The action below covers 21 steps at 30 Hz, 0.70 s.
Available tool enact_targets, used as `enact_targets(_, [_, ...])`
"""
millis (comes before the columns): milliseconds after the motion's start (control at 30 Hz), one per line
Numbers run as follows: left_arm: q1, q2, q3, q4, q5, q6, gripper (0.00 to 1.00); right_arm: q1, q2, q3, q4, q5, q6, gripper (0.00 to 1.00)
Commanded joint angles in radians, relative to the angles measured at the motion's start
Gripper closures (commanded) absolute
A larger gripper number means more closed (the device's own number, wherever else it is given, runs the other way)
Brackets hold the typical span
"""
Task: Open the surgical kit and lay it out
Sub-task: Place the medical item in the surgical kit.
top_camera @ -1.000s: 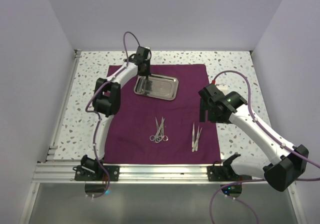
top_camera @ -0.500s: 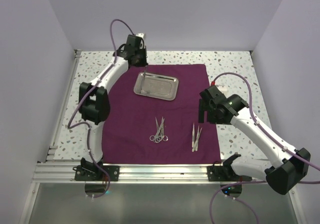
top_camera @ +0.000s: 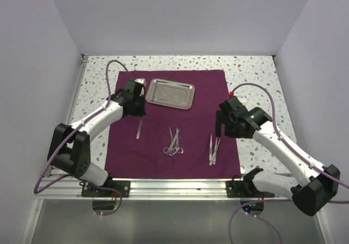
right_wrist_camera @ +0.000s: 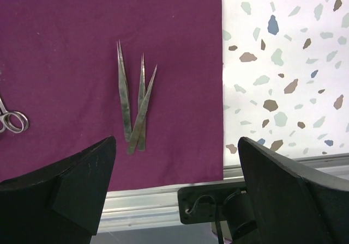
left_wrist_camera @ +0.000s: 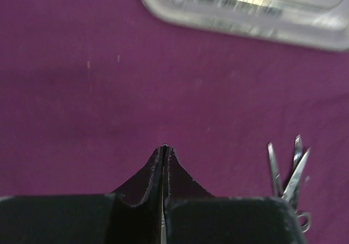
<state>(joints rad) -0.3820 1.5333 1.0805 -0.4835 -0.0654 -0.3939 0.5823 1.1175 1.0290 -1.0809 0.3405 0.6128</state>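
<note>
The dark purple cloth (top_camera: 185,157) of the surgical kit lies spread flat. On its far part sits the shiny steel tray (top_camera: 170,93) (left_wrist_camera: 245,15). Ring-handled scissors (top_camera: 173,142) (left_wrist_camera: 289,173) lie mid-cloth, and the tweezers (top_camera: 214,148) (right_wrist_camera: 133,108) lie to their right. My left gripper (top_camera: 137,113) (left_wrist_camera: 164,148) hovers left of the tray, shut on a slim steel instrument (top_camera: 139,129) that hangs toward the near side. Only a thin sliver of it shows between the jaws. My right gripper (top_camera: 221,125) (right_wrist_camera: 177,143) stands open just beyond the tweezers, holding nothing.
The speckled tabletop (top_camera: 256,75) (right_wrist_camera: 283,64) frames the cloth. An aluminium rail (top_camera: 174,187) (right_wrist_camera: 147,200) runs along the near edge, with the arm bases on it. White walls close in the left, right and far sides.
My left arm has swung from the tray and the far edge back toward the near left. It now hovers over the cloth left of the tray. The right arm has hardly moved.
</note>
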Motion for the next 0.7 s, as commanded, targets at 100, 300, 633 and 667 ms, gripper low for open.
enact_targets(100, [-0.047,-0.093,-0.152,0.054,-0.08,-0.071,0.98,0.002,-0.022,-0.01,0.029,-0.032,-0.01,0.02])
enact_targets(300, [-0.061,-0.099,-0.156,0.033,-0.109,-0.076,0.61,0.002,-0.027,-0.014,0.015,-0.031,-0.005,0.03])
enact_targets(633, [-0.037,0.163,0.266,0.008,-0.159,0.058,0.59,0.002,-0.061,0.002,-0.033,0.02,0.008,0.03])
enact_targets(667, [-0.029,0.233,0.313,0.005,-0.16,0.066,0.59,0.004,-0.061,0.011,-0.039,0.028,0.008,0.02])
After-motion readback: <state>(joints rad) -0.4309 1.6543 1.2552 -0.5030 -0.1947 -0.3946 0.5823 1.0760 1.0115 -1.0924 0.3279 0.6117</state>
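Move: The left hand already holds the slim medical item, its free end trailing back towards the base. Its spot on the bare cloth is centred about 10 cm back, 2 cm left and 8 cm below this hand. The scissors lie roughly 10 cm back and 10 cm right of the hand, the tray's middle some 14 cm ahead and 12 cm right. From the right hand that spot is about 29 cm left, 4 cm farther out and 13 cm down. Back and down together, about 5 cm back and 4 cm down, the left hand lowers the medical item to the open cloth left of the scissors. Its fingers open to a bit under half and let go of the item; the hand then reverses, speeding forward about 9 cm and rising over 5 cm, towards the tray, still open. ##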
